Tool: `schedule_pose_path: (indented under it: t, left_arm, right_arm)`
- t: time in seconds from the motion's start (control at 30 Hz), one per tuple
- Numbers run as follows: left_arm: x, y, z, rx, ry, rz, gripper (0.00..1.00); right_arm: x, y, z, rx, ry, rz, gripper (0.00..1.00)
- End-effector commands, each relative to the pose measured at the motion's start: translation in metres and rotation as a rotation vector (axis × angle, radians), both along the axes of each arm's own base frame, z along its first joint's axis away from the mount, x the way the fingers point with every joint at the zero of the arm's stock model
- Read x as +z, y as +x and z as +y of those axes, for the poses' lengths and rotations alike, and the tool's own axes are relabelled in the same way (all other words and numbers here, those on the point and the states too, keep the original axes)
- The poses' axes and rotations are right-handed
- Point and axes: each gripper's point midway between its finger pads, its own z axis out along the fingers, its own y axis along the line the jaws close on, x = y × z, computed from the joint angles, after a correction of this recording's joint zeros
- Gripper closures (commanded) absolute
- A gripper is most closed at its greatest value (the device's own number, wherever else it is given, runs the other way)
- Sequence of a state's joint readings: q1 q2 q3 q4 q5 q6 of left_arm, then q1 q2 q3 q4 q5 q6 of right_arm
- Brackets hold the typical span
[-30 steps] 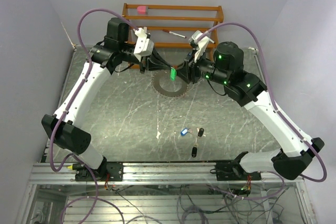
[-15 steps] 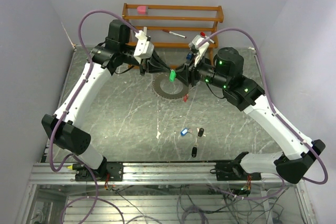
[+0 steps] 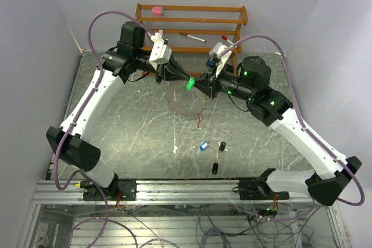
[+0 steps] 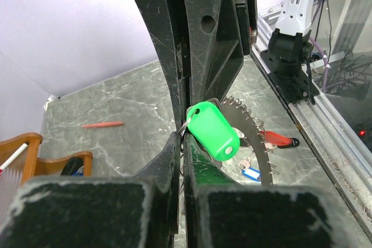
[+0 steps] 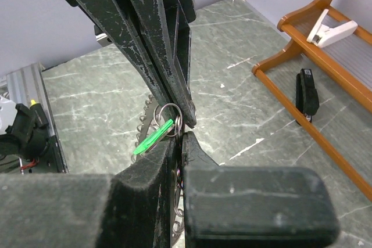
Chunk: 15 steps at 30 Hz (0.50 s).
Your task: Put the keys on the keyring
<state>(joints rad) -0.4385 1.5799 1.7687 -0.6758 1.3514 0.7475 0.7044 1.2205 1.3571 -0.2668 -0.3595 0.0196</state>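
The keyring (image 3: 181,106), a big toothed silvery ring with a red tag (image 3: 199,121), hangs tilted just under the two grippers at mid-table. My left gripper (image 3: 186,79) is shut on the small wire loop of the green key (image 3: 189,84); the green head (image 4: 213,131) sticks out beside its tips (image 4: 185,136). My right gripper (image 3: 201,85) meets it tip to tip and is shut (image 5: 181,135) on wire that looks like the keyring's rim (image 5: 144,121). A blue key (image 3: 204,146) and two black keys (image 3: 221,146) (image 3: 215,168) lie nearer the front.
A wooden rack (image 3: 192,20) stands against the back wall with a pink object (image 3: 157,10) and a red-capped marker (image 3: 192,38). A red marker (image 4: 102,124) lies on the table. A white scrap (image 3: 175,149) lies left of the blue key.
My right gripper has closed against the left gripper's tips. The keyring has tipped and its red tag now dangles lower. The left gripper has stayed shut on the green key.
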Motion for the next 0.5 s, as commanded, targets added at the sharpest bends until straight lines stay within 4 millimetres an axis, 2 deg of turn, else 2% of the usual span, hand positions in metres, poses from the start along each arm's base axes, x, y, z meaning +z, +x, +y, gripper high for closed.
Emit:
schedule_pose_path:
  t: [0.0, 0.17, 0.33, 0.47]
  left_arm:
    - [0.019, -0.016, -0.005, -0.028, -0.027, -0.009, 0.93]
    - [0.009, 0.001, -0.005, 0.073, 0.011, 0.027, 0.81]
    - [-0.004, 0.012, 0.005, 0.159, 0.054, 0.054, 0.69]
    - [-0.008, 0.037, 0.021, 0.326, 0.091, 0.054, 0.67]
  right_arm:
    - [0.017, 0.006, -0.004, -0.041, 0.044, -0.054, 1.0]
    - [0.008, 0.006, -0.013, -0.074, 0.003, -0.038, 1.0]
    - [-0.014, 0.014, -0.035, -0.191, -0.086, -0.006, 1.0]
    - [-0.031, 0.018, -0.05, -0.26, -0.157, 0.018, 1.0]
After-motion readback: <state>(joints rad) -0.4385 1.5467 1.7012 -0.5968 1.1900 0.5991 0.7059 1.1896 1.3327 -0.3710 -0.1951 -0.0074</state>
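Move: The left fingers are shut by the split ring of the green key, whose middle lies some 2 cm right of this hand, 2 cm back and 1 cm below. From the right fingers, closed on the keyring's rim, the green key lies about 2 cm left, 2 cm back and 1 cm below. The keyring's middle hangs roughly 7 cm below the right hand, 2 cm back and 3 cm left; the blue key lies 7 cm back, 8 cm right and some 35 cm down. Opening about a quarter of its range, the left hand lets go at the green key's split ring and eases forward about 2 cm and down 1.5 cm, turning some 10 degrees counter-clockwise. The right hand keeps its pinch on the keyring's rim and draws it right and down, about 2.5 cm each way with a little forward, away from the left fingertips, turning some 10 degrees clockwise. ##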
